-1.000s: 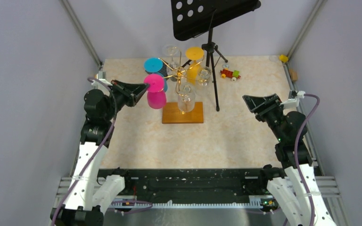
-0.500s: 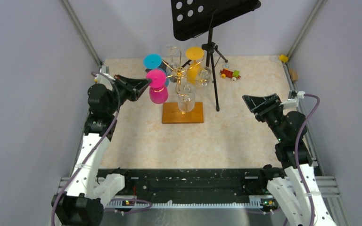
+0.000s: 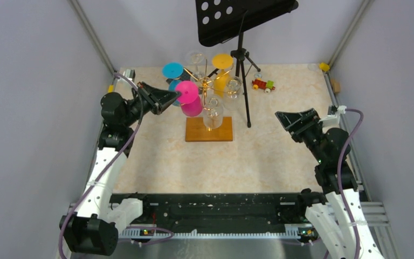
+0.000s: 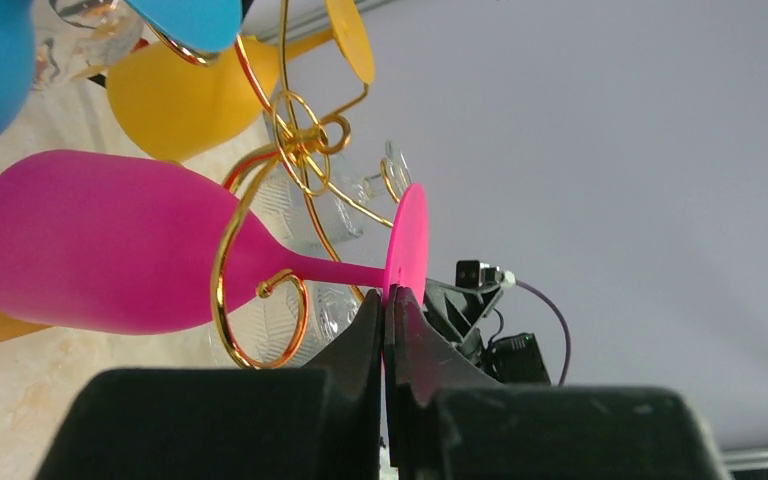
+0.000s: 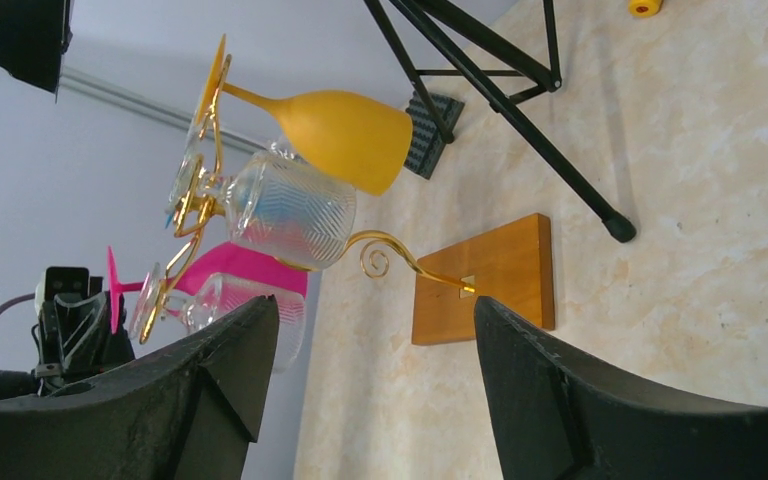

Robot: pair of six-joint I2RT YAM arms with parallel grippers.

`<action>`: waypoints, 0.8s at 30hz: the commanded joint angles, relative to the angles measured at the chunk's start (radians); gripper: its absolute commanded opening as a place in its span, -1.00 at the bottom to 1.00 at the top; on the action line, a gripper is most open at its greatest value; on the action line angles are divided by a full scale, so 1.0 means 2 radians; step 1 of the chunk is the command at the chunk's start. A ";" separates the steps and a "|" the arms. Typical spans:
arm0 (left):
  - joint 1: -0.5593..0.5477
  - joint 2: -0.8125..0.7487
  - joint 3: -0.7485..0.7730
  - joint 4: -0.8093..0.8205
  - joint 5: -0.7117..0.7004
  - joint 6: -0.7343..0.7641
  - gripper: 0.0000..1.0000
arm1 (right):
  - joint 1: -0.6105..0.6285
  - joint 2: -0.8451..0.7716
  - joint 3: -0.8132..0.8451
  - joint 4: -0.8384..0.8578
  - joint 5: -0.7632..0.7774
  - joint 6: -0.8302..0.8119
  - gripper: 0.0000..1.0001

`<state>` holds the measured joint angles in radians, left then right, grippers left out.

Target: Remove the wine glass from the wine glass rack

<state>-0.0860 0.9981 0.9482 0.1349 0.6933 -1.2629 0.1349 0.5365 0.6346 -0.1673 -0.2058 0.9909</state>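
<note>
My left gripper (image 3: 173, 99) is shut on the foot disc of a pink wine glass (image 3: 190, 100). The glass hangs upside down at the left of the wine glass rack (image 3: 205, 83), a gold wire tree on an orange-brown wooden base (image 3: 209, 130). In the left wrist view the pink glass (image 4: 100, 245) stretches left from my closed left gripper (image 4: 388, 300), its thin stem passing a curled gold arm (image 4: 260, 300). My right gripper (image 3: 284, 116) hovers open well to the right of the rack, nothing between its fingers (image 5: 230, 345).
Yellow (image 3: 222, 67), blue (image 3: 173, 71) and clear (image 3: 213, 111) glasses hang on the rack. A black tripod music stand (image 3: 242, 54) rises just right of it. A small toy train (image 3: 262, 84) and a yellow piece (image 3: 324, 67) lie at the back right.
The left gripper has moved slightly right and back with the pink glass. The right gripper's jaws have spread wider.
</note>
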 commanded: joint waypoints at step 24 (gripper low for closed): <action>-0.010 -0.043 -0.009 -0.025 0.091 0.044 -1.00 | -0.004 -0.012 0.017 0.027 -0.100 0.001 0.85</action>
<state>-0.1047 0.9707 0.9421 0.0963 0.8543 -1.2140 0.1349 0.5171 0.6353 -0.1642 -0.3496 0.9890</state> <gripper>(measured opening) 0.012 0.923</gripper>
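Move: My left hand already pinches the rim of the pink wine glass's foot; the glass's middle hangs about 9 cm below, 2 cm ahead and 2 cm to the right of my fingers. The rack's centre post is some 8 cm right and 3 cm ahead, a clear glass about 11 cm right and 2 cm back, the cyan glass roughly 8 cm ahead and 2 cm left. From my right hand the pink glass lies some 30 cm left, 6 cm ahead and about level. Keeping the pink glass's foot pinched in my shut left fingers, I draw it back about 3.5 cm and nearly 2 cm to the right, first on a slant and then almost straight back, away from the cyan glass and towards the near clear one, while turning the wrist some 10 degrees clockwise. My empty right hand opens wider and eases a little left and back. ##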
